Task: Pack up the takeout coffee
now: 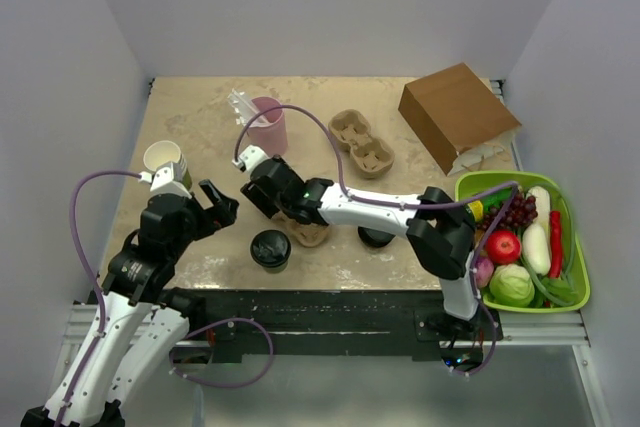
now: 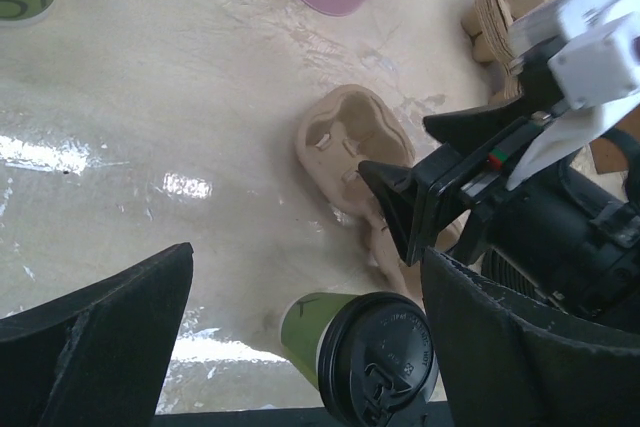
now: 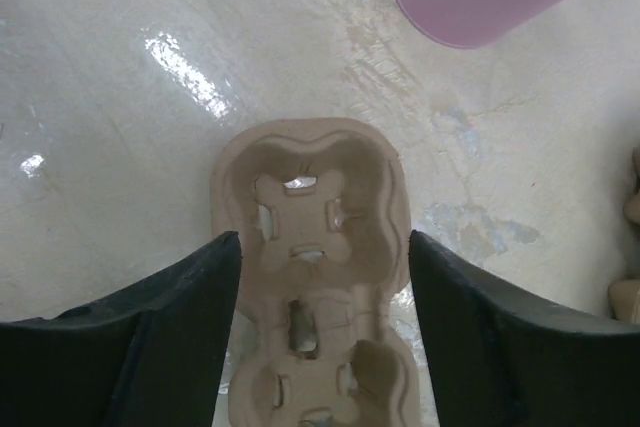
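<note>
The takeout coffee (image 1: 270,249) is a short paper cup with a green sleeve and a black lid (image 2: 382,369). It stands near the table's front edge, just left of a cardboard cup carrier (image 1: 305,230). My left gripper (image 1: 218,205) hovers open to the cup's upper left; in the left wrist view the cup sits low between the wide-apart fingers (image 2: 120,327). My right gripper (image 3: 325,247) is open above the carrier (image 3: 310,217), one finger on each side of it and gripping nothing.
A pink cup (image 1: 268,125) stands behind the carrier. An open cup with a green sleeve (image 1: 165,160) is at the left. A second carrier (image 1: 362,142) and a brown paper bag (image 1: 458,115) lie further back. A stack of black lids (image 1: 376,237) and a green basket (image 1: 574,247) of produce are to the right.
</note>
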`<state>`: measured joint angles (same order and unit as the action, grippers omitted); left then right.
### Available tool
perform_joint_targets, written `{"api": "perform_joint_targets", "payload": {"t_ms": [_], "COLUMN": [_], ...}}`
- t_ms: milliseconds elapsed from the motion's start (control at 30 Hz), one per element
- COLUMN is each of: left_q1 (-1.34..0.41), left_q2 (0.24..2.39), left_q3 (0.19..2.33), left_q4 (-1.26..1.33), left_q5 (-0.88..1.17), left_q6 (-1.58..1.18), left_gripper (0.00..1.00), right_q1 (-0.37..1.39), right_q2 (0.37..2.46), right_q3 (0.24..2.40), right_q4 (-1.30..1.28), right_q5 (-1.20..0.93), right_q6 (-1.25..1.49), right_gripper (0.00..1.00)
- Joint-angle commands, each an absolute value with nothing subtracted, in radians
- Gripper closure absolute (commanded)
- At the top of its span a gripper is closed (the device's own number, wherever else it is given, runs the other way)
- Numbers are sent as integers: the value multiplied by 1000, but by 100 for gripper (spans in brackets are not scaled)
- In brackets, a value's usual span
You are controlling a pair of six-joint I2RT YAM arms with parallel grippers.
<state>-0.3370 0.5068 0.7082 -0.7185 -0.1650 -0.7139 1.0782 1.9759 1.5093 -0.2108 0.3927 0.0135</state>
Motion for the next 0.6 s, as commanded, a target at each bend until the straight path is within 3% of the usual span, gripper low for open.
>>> {"api": "perform_joint_targets", "payload": {"t_ms": [0, 33, 133, 367, 567], "left_q1": [-341, -339, -339, -339, -339], "left_q2": [508, 508, 506, 512, 525], "left_q3": [718, 718, 718, 716, 712], "left_q4": [-704, -704, -703, -700, -692], "left_q5": [-181, -181, -179, -173, -169], "left_q6": [-713, -713, -712, -709, -709], "left_gripper": [1, 0, 0, 0, 0], "right_q1": [1080, 1078, 1062, 813, 721], "right_q2": [1875, 1856, 1774, 1596, 1517], "right_q3": [1568, 1560, 1514, 1281, 1098], "right_q4": [-221, -230, -261, -379, -371], "right_q5": [488, 544, 621, 440, 486], "right_q6": [81, 115, 205, 455, 540], "right_gripper": [24, 15, 2, 2, 2]}}
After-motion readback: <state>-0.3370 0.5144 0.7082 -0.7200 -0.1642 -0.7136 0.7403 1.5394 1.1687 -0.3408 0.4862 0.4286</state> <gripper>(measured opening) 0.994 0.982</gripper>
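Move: The cup tray just set down lies right under the right hand, its middle some 3 cm back, 3 cm to the right and 3 cm below. The lidded cup stands about 13 cm back and 2 cm left of this hand; the lid stack is some 7 cm back and 23 cm right, and the spare tray stack about 15 cm ahead and 20 cm right. From the idle left hand the cup tray is roughly 18 cm right, 3 cm ahead and 11 cm below. Already half open over the cup tray, the right hand spreads its fingers fully and lifts clear almost straight up, leaving the tray free. Still rising to a little over 9 cm, it then sweeps about 20 cm to the right, sinking some 5 cm at the end and turning clockwise by nearly 40 degrees, to come over the bare table between the lid stack and the spare tray stack, fingers wide and empty. ##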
